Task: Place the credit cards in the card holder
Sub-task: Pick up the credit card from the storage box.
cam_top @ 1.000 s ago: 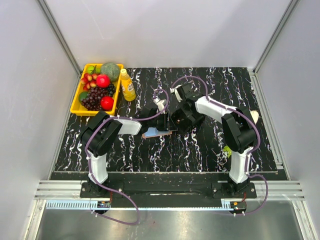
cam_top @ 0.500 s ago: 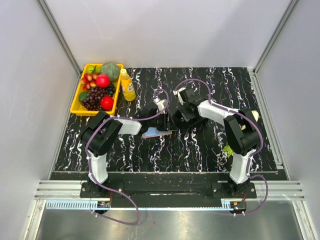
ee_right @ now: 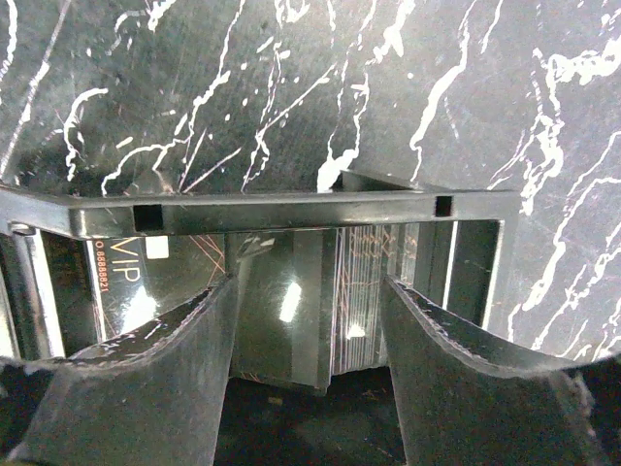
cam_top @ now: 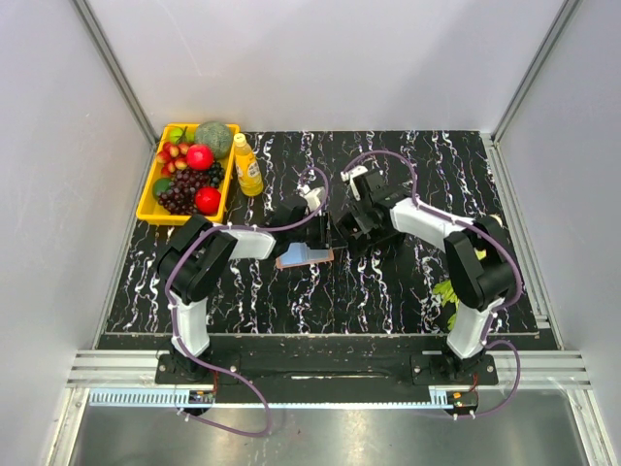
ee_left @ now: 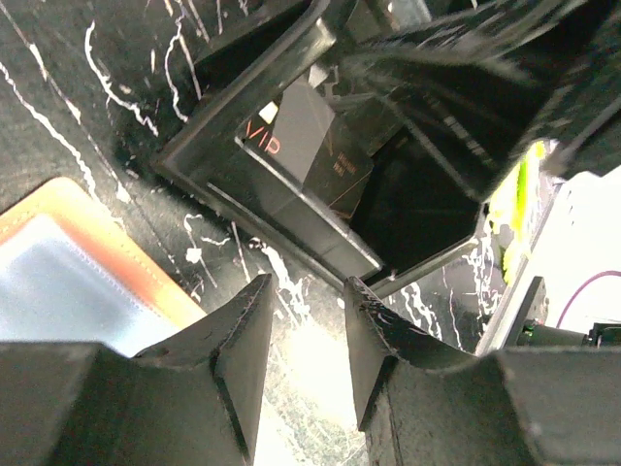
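Note:
The tan-brown card holder [cam_top: 303, 256] lies open on the black marbled table, with a pale bluish face [ee_left: 58, 301] showing inside its orange-brown border [ee_left: 87, 209]. Dark glossy credit cards [ee_left: 310, 146] marked VIP lie in a black open box [ee_left: 262, 209] just right of it. My left gripper [cam_top: 320, 239] hangs open at the card holder's right edge; only bare table shows between its fingers [ee_left: 308, 291]. My right gripper [cam_top: 355, 225] hangs open over the box, its fingers [ee_right: 310, 286] straddling the cards [ee_right: 291, 291] behind the box rim [ee_right: 291, 211].
A yellow tray [cam_top: 147, 199] of fruit sits at the back left with a yellow bottle [cam_top: 247, 165] beside it. A green object [cam_top: 444, 291] lies near the right arm's base. Grey walls enclose the table on three sides.
My right gripper has gone from shut to open over the black box and its arm has shifted slightly right. The left arm and card holder have stayed put.

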Controlling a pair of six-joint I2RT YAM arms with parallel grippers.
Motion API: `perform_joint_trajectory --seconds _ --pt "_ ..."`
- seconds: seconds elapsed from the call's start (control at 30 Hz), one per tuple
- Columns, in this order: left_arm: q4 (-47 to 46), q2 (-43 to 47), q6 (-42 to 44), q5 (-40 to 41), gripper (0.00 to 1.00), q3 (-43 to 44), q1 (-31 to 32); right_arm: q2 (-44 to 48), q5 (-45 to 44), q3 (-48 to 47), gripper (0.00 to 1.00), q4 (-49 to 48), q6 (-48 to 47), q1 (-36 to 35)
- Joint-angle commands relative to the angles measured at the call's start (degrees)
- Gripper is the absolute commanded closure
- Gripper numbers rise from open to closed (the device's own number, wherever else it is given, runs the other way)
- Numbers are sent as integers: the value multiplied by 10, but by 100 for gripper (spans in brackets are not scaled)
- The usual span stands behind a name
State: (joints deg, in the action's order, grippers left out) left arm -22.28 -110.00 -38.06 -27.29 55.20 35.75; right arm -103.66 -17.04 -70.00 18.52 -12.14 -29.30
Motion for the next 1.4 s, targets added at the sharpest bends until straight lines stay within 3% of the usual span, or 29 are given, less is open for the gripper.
perform_joint_trajectory --seconds 0.0,0.37,0.7,0.9,0.93,1.23,1.37 --pt "-26 1 -2 -19 61 27 -2 -22 -19 -11 34 8 15 4" --pt "-26 -6 -2 -23 61 27 -2 -66 -45 10 36 22 50 14" --pt "-28 -7 -1 -22 61 24 -2 -67 -32 14 64 23 33 14" --pt "-29 -9 -2 -24 61 23 -2 -52 -19 4 88 33 33 14" --pt "-29 -8 -2 -24 61 23 -2 -42 -10 1 97 41 32 15" --pt "-31 -13 -3 -28 60 27 -2 12 118 -15 100 57 19 14" --pt "-31 -14 -3 -29 60 28 -2 22 131 -13 100 56 24 15"
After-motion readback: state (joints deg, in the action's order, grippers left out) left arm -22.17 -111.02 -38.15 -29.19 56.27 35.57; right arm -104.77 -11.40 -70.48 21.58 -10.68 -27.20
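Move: The stack of cards standing in the storage box lies right under the open right hand, level fore and aft, about 2 cm to its right and 4 cm lower. The VIP card lies some 7 cm to this hand's left at the same depth, and the card holder roughly 21 cm to its left, 10 cm nearer the base and 6 cm lower. From the left hand, the stack is about 9 cm ahead, 15 cm to the right and 2 cm lower. The right hand sinks about 3 cm into the storage box towards the standing cards, drifting 1 cm or so to the right with its fingers wide open, then draws them fully shut at the left side of the stack while easing up again by about 1 cm. With the fingers shut it shifts some 1.5 cm back and as much to the left, undoing a slight clockwise turn, while the left hand keeps its half-open fingers beside the box's left wall, bobbing by under a centimetre. ##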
